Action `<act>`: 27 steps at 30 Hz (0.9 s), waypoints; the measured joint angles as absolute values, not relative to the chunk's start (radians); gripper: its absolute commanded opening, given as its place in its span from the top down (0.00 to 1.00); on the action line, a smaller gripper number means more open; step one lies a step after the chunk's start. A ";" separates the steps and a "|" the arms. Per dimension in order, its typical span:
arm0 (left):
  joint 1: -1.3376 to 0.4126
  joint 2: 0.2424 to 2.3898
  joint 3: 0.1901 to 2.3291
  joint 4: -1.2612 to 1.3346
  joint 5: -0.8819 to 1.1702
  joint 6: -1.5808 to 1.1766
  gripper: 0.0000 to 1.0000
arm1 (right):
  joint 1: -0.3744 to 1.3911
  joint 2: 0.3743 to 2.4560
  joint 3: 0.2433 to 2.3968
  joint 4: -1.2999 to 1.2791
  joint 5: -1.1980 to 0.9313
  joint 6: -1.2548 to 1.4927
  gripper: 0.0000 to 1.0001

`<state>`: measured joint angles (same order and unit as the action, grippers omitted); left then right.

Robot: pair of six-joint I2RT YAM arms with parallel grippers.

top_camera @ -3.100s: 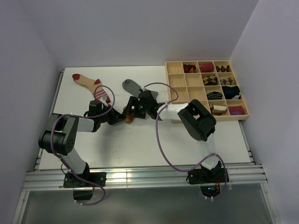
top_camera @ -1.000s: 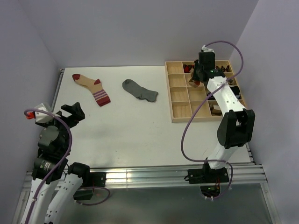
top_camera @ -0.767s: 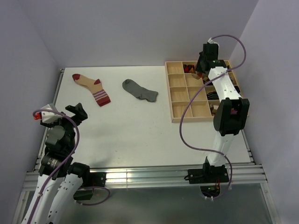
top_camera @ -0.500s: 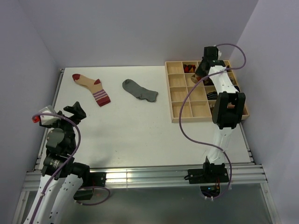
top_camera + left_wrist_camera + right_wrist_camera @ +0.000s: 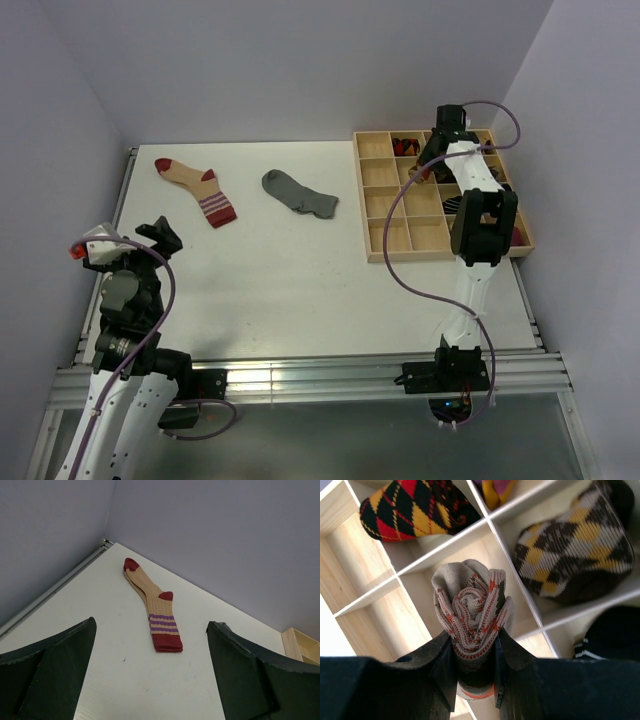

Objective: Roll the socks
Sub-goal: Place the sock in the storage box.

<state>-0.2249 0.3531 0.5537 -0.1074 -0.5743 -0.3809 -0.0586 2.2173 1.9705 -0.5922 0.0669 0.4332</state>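
Observation:
My right gripper [image 5: 474, 652] is shut on a rolled sock [image 5: 472, 612], a tight grey-beige spiral with red stitching. It hangs over a bare compartment of the wooden tray [image 5: 380, 592]. From above, that gripper [image 5: 428, 160] is at the tray's [image 5: 385, 250] far rows. The beige sock [image 5: 195, 186] with dark-red toe, heel and striped cuff lies flat at the table's far left. A grey sock [image 5: 298, 192] lies flat near the middle back. My left gripper [image 5: 160, 240] stands open and empty, raised at the left edge. Its wrist view looks along the beige sock [image 5: 152, 607], which lies well ahead of the gripper [image 5: 151, 630].
Tray compartments around the held roll contain bundles: a red, yellow and black argyle [image 5: 415, 507], a brown and yellow argyle [image 5: 575, 562], and a black one [image 5: 615, 635]. Grey walls enclose the table on three sides. A metal rail [image 5: 55, 592] runs along the left edge.
The right arm has stretched farther over the tray, carrying the rolled sock toward the back rows. The left arm has risen to the left edge and its gripper has opened.

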 measured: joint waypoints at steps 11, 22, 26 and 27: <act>-0.213 0.387 0.554 -0.110 -0.569 -0.379 0.03 | -0.055 2.265 2.059 -0.551 0.025 0.211 1.00; -0.211 0.415 0.554 -0.115 -0.562 -0.377 0.04 | -0.011 2.376 2.104 -0.563 0.053 0.026 1.00; -0.211 0.417 0.554 -0.115 -0.547 -0.377 0.04 | 0.017 2.402 2.136 -0.579 0.093 -0.025 1.00; -0.211 0.417 0.554 -0.115 -0.546 -0.376 0.04 | 0.023 2.408 2.142 -0.584 0.099 -0.034 1.00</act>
<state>-0.2108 0.4171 0.5537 -0.1150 -0.5461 -0.3759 0.0231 2.4077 2.1422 -0.5842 0.0986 -0.0341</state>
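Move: The right hand already holds the rolled sock above the storage box; the empty compartment it is bound for lies about 4 cm ahead, 2 cm left and 9 cm below. The red-black argyle sock is some 9 cm beyond that compartment, the maroon sock roughly 12 cm ahead and 7 cm right of the hand, the yellow-black argyle sock about 4 cm ahead and 7 cm right. From the left hand the compartment is some 36 cm ahead, 57 cm right and 27 cm below. Forward first, about 3 cm with a small rise, then down roughly 5 cm and a little left, the right hand brings the gripped sock towards the empty compartment behind the red-black argyle sock. It turns counter-clockwise some 25 degrees and rolls its left side down throughout, squaring with the dividers; the fingers keep their hold. The open left hand sinks slightly, away from the work. ##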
